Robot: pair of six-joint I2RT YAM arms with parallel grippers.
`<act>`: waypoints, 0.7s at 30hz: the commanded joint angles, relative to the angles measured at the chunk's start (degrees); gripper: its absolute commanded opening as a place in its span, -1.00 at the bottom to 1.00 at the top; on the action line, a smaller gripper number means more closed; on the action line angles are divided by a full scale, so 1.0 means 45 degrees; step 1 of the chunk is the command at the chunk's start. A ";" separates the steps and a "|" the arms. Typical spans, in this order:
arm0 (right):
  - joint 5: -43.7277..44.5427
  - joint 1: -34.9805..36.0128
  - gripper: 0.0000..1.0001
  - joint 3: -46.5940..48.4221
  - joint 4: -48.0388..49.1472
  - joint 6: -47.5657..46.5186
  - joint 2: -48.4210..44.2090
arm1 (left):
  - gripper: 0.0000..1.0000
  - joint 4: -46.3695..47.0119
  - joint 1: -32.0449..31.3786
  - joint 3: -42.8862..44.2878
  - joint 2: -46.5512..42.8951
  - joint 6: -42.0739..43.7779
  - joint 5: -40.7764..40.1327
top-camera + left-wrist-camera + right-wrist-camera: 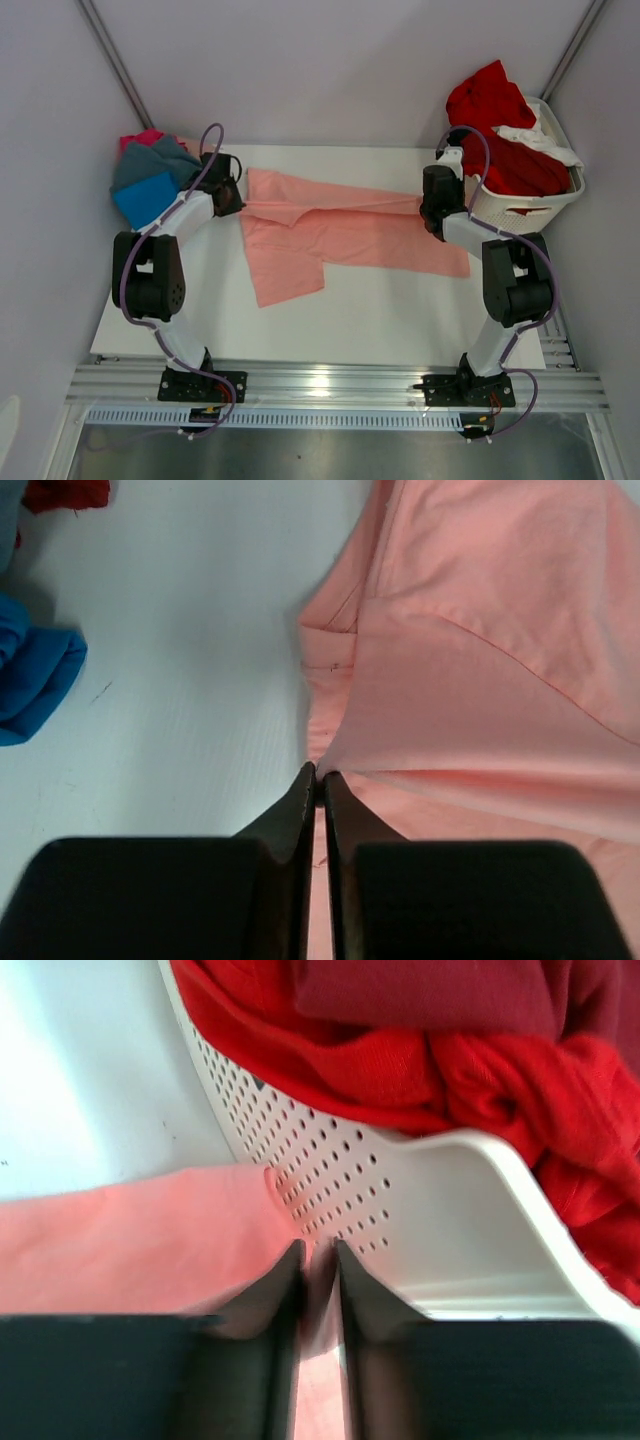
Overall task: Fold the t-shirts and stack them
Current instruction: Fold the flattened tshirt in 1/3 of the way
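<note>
A salmon-pink t-shirt (340,235) lies spread across the white table (380,300) between my two arms. My left gripper (232,198) sits at the shirt's left edge. In the left wrist view the left gripper (320,775) is shut, its tips pinching the pink cloth (480,680) into a small peak. My right gripper (432,222) is at the shirt's right end, close against the basket. In the right wrist view the right gripper (318,1250) shows a narrow gap between its jaws, and a fold of the pink shirt (130,1250) lies in that gap. This view is blurred.
A white perforated laundry basket (520,205) stands at the back right, holding red shirts (500,120) and a white one (530,135). Its wall (440,1210) is just beyond my right fingertips. A pile of blue (145,195), grey (150,165) and magenta (140,140) shirts sits at the back left.
</note>
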 commanded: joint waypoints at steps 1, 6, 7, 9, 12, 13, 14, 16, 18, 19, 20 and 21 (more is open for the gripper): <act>0.0596 -0.0065 -0.39 -0.0085 0.0017 0.0715 -0.0362 | -0.72 0.0162 0.0049 -0.0125 -0.0475 -0.0764 -0.0150; 0.0676 -0.0065 0.01 0.0188 -0.0158 0.0988 -0.0263 | 0.17 0.0103 0.0049 -0.0183 -0.0493 -0.1037 -0.0090; 0.0636 -0.0065 0.05 0.0208 -0.0197 0.1047 -0.0322 | 0.28 0.0141 0.0049 -0.0203 -0.0532 -0.1038 -0.0071; 0.0558 -0.0065 0.17 0.0228 -0.0197 0.1125 -0.0400 | 0.42 0.0122 0.0049 -0.0203 -0.0610 -0.1096 -0.0051; 0.0246 -0.0085 0.29 0.0247 -0.0255 0.1301 -0.0712 | 0.50 0.0200 0.0049 -0.0183 -0.0708 -0.1096 0.0143; 0.0110 -0.0066 0.30 0.0266 -0.0275 0.1359 -0.0771 | 0.50 0.0181 0.0049 -0.0164 -0.0708 -0.1077 0.0202; -0.0085 -0.0065 0.31 0.0325 -0.0333 0.1379 -0.0907 | 0.50 0.0181 0.0049 -0.0144 -0.0708 -0.1077 0.0241; -0.0281 -0.0065 0.31 0.0442 -0.0567 0.1477 -0.0947 | 0.49 0.0142 0.0049 -0.0047 -0.0728 -0.1096 0.0436; -0.0710 -0.0007 0.31 0.0715 -0.1034 0.1691 -0.0928 | 0.43 0.0336 0.0010 -0.0279 -0.0864 -0.1116 0.1116; -0.0847 0.0013 0.32 0.0755 -0.1114 0.1731 -0.0966 | 0.42 0.0782 -0.0087 -0.0436 -0.1019 -0.1174 0.1236; -0.1119 0.0109 0.31 0.0716 -0.1154 0.1770 -0.0986 | 0.40 0.1134 -0.0165 -0.1172 -0.1408 -0.1213 0.1412; -0.1296 0.0168 0.32 0.0677 -0.1289 0.2118 -0.1083 | 0.40 0.1544 -0.0243 -0.1489 -0.1663 -0.1214 0.1607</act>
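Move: Each hand holds one end of the t-shirt's folded-over edge. Its spot on the lower layer lies about 4 cm straight below the left hand, and for the right hand some 7 cm down and 2 cm back. The sleeve panel lies 19 cm back and 11 cm right of the left hand; the folded stack is 24 cm left of that hand and 5 cm ahead. The laundry basket stands about 21 cm right of the right hand and 8 cm ahead. Both grippers let go of the t-shirt's edge, fingers spreading to about three quarters open on the left and two thirds on the right, while the hands first settle barely half a centimetre back and down. With the edge free, the left hand eases about 1 cm to the right, and the right hand drifts a similar way left, rising slightly as it rolls about five degrees. ##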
